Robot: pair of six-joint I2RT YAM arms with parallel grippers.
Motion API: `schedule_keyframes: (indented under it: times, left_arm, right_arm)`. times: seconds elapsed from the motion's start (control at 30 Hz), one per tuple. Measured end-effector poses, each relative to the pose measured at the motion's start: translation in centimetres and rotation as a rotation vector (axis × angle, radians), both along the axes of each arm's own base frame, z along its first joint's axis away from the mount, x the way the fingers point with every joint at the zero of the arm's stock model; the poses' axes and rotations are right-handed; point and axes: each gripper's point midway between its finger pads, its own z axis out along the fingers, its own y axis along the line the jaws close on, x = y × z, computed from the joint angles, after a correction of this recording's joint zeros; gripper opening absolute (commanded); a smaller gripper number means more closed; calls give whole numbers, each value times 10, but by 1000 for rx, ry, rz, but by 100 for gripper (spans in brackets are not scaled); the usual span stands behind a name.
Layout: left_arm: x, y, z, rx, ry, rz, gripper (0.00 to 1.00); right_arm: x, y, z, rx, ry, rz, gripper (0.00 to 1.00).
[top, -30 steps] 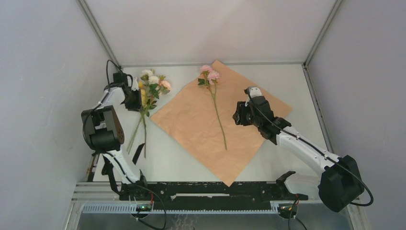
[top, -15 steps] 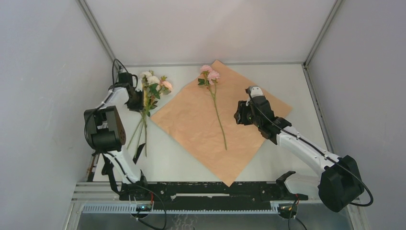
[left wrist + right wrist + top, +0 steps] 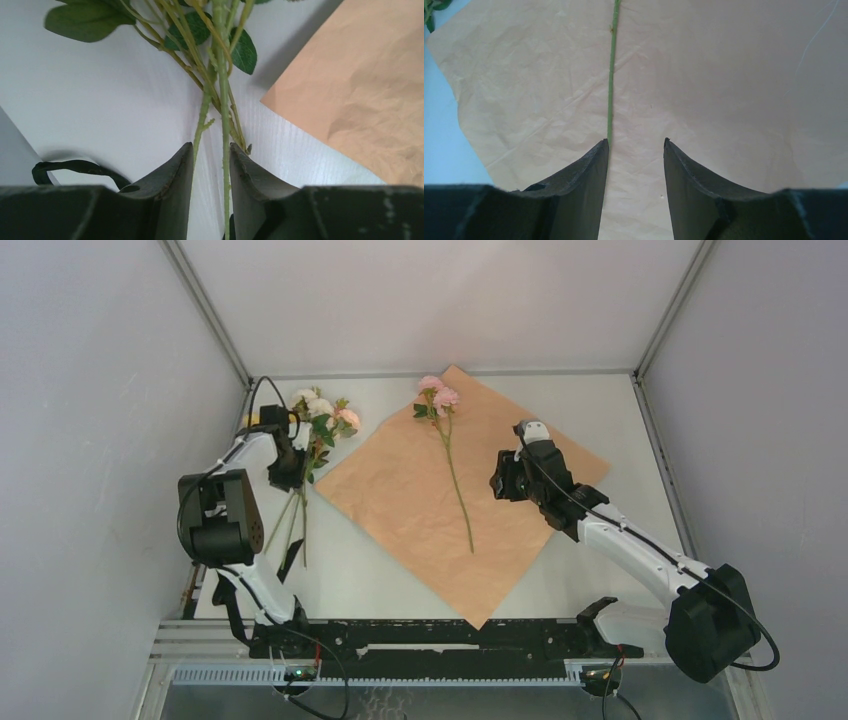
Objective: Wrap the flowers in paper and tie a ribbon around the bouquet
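Note:
The paper [image 3: 455, 502] lies flat, peach face up, turned like a diamond. One pink flower [image 3: 438, 393] rests on it, its stem [image 3: 611, 75] running down the sheet. The other flowers [image 3: 322, 410] lie on the table left of the paper. My left gripper [image 3: 291, 466] [image 3: 211, 150] straddles their stems [image 3: 223, 125], jaws apart with table showing between them and nothing squeezed. My right gripper [image 3: 506, 480] [image 3: 636, 142] hovers open over the paper, just right of the single stem. A black ribbon [image 3: 290, 558] lies near the stem ends.
The white table [image 3: 590, 400] is boxed in by grey walls on three sides. A black loop [image 3: 75, 168] shows left of my left fingers; I cannot tell what it is. The arms' bases and a black rail [image 3: 440, 635] run along the near edge.
My left gripper has slid down the bunch's stems toward the near side and its jaws have widened. The right arm, the paper and the single flower have not moved.

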Motion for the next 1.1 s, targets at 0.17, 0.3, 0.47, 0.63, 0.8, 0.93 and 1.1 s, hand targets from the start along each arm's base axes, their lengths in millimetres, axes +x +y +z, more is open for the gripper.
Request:
schedule_keyframes:
  times: [0.17, 0.3, 0.47, 0.63, 0.8, 0.93, 1.1]
  left_arm:
    - [-8, -5, -5, -13, 33, -31, 35]
    - [-12, -7, -9, -17, 42, -42, 34]
    - [-14, -10, -16, -15, 66, -50, 29]
    - [-15, -14, -27, -16, 98, -59, 9]
    - [-16, -16, -29, -43, 109, -40, 0]
    - [-18, -10, -22, -97, 92, 18, 0]
    - [-11, 25, 18, -112, -21, 162, 0]
  right_arm:
    - [-1, -3, -2, -11, 6, -9, 53]
    - [-1, -3, -2, -14, 7, -12, 53]
    - [-1, -4, -2, -16, 7, -15, 53]
    - [0, -5, -3, -20, 6, -21, 53]
    - [-1, -8, -5, -32, 12, -30, 53]
    - [-2, -9, -2, -31, 9, -31, 53]
    - [-4, -10, 12, -9, -29, -33, 54]
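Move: The green flower stems run beneath the left fingers, the part to pinch about 1 cm back, 1 cm right and 3 cm below. The white blooms lie roughly 16 cm ahead and 5 cm right of the left hand, the peach blooms 13 cm ahead and 11 cm right. The paper's near corner is 2 cm ahead, 5 cm right. From the right hand, the stems lie about 36 cm left, 2 cm ahead and 13 cm below. Sink the partly open left gripper some 3 cm onto the stems, easing back and a little right, with the fingers tipping slightly back towards the base. Shut the fingers to pinch the thick green stem near the crossing, then lift about 5 cm while swinging some 4 cm left, away from the paper, keeping the grip as the wrist turns counter-clockwise. ##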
